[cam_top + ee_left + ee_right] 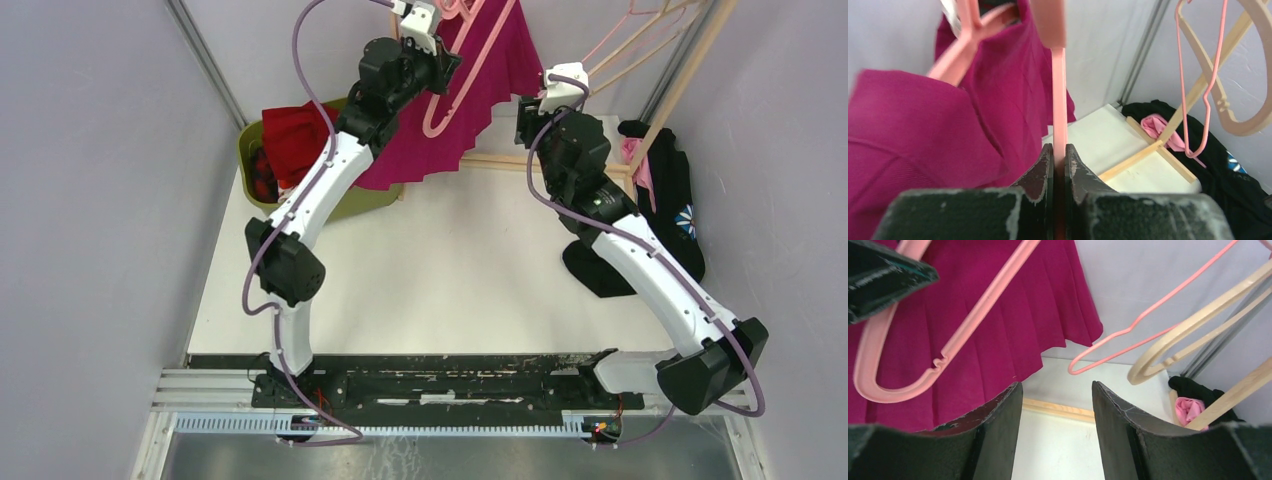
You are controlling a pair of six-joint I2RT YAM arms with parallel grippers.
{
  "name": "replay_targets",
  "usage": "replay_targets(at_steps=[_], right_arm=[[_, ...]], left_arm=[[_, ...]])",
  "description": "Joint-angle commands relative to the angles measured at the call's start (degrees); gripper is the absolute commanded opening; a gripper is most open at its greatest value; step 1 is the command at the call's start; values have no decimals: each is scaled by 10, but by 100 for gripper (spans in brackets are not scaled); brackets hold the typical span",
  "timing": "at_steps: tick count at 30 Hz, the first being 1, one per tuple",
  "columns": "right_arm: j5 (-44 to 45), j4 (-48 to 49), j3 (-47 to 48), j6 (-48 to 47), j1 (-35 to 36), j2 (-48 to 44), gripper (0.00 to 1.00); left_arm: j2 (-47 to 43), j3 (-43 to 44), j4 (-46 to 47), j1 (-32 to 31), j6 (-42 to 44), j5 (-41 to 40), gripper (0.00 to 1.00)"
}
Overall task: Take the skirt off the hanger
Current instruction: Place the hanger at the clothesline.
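Note:
A magenta pleated skirt [430, 155] hangs from a pink plastic hanger [470, 75] at the back of the cell. My left gripper [445, 68] is raised there, shut on a bar of the hanger [1059, 100], with the skirt [923, 130] hanging just to its right. In the left wrist view the pink bar runs straight down between the closed jaws of the left gripper [1059, 156]. My right gripper [535, 105] is just right of the skirt's hem. The right gripper [1057, 387] stands open and holds nothing, to the right of the skirt [1013, 315] and the hanger's curved end [878, 385].
A green bin [245, 150] holding red clothes [290, 140] sits at the back left. A wooden rack [690, 80] stands at the right with an empty pink wire hanger [1148, 310] and wooden hangers [1198, 325]. Black and pink garments [670, 190] lie under it.

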Motion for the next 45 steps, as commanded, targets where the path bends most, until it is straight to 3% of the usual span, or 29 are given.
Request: replay_targets(at_steps=[1,11,17,23,28,35,45], right_arm=[[30,45,-9,-33,-3,-23,59],[30,50,-2,-48,-6,5,57],[13,54,-67,-27,-22,26,14],[-51,21,-52,96,-86,114,1],[-99,6,59,134,-128,239,1],[-161,-97,265,197,-165,427,1],[-217,-171,373,303,-203,561,1]], left_arm=[[20,49,45,-1,-76,83,3],[18,69,18,3,-72,108,3],[-41,10,-46,2,-22,98,3],[-116,-87,-68,3,14,78,3],[-147,-105,-77,3,17,78,3],[-168,-119,-87,2,14,83,3],[-166,-124,-128,2,54,56,3]])
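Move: The left hand already holds the pink hanger; the clothesline bar is out of view. The hanging magenta skirt's middle lies about 6 cm ahead of this hand, 2 cm right and 14 below, with the green basket 27 cm left, 4 ahead and 38 below. For the empty right hand the skirt's middle is some 15 cm ahead, 11 left and 11 below. Ahead of it by 18 cm, 4 right and 39 below is the rack's foot bar; a wooden hanger's near end is 8 ahead, 9 right, level. Still pinching the pink hanger, the left hand first shifts about 3 cm right, then draws it back some 8 cm, away from the skirt, turning slightly clockwise and tipping down a little. After a short hold, the right hand shuts its half-open fingers on nothing and dives down and forward beside the skirt's right edge towards the foot bar, pointing about 35 degrees further down. ##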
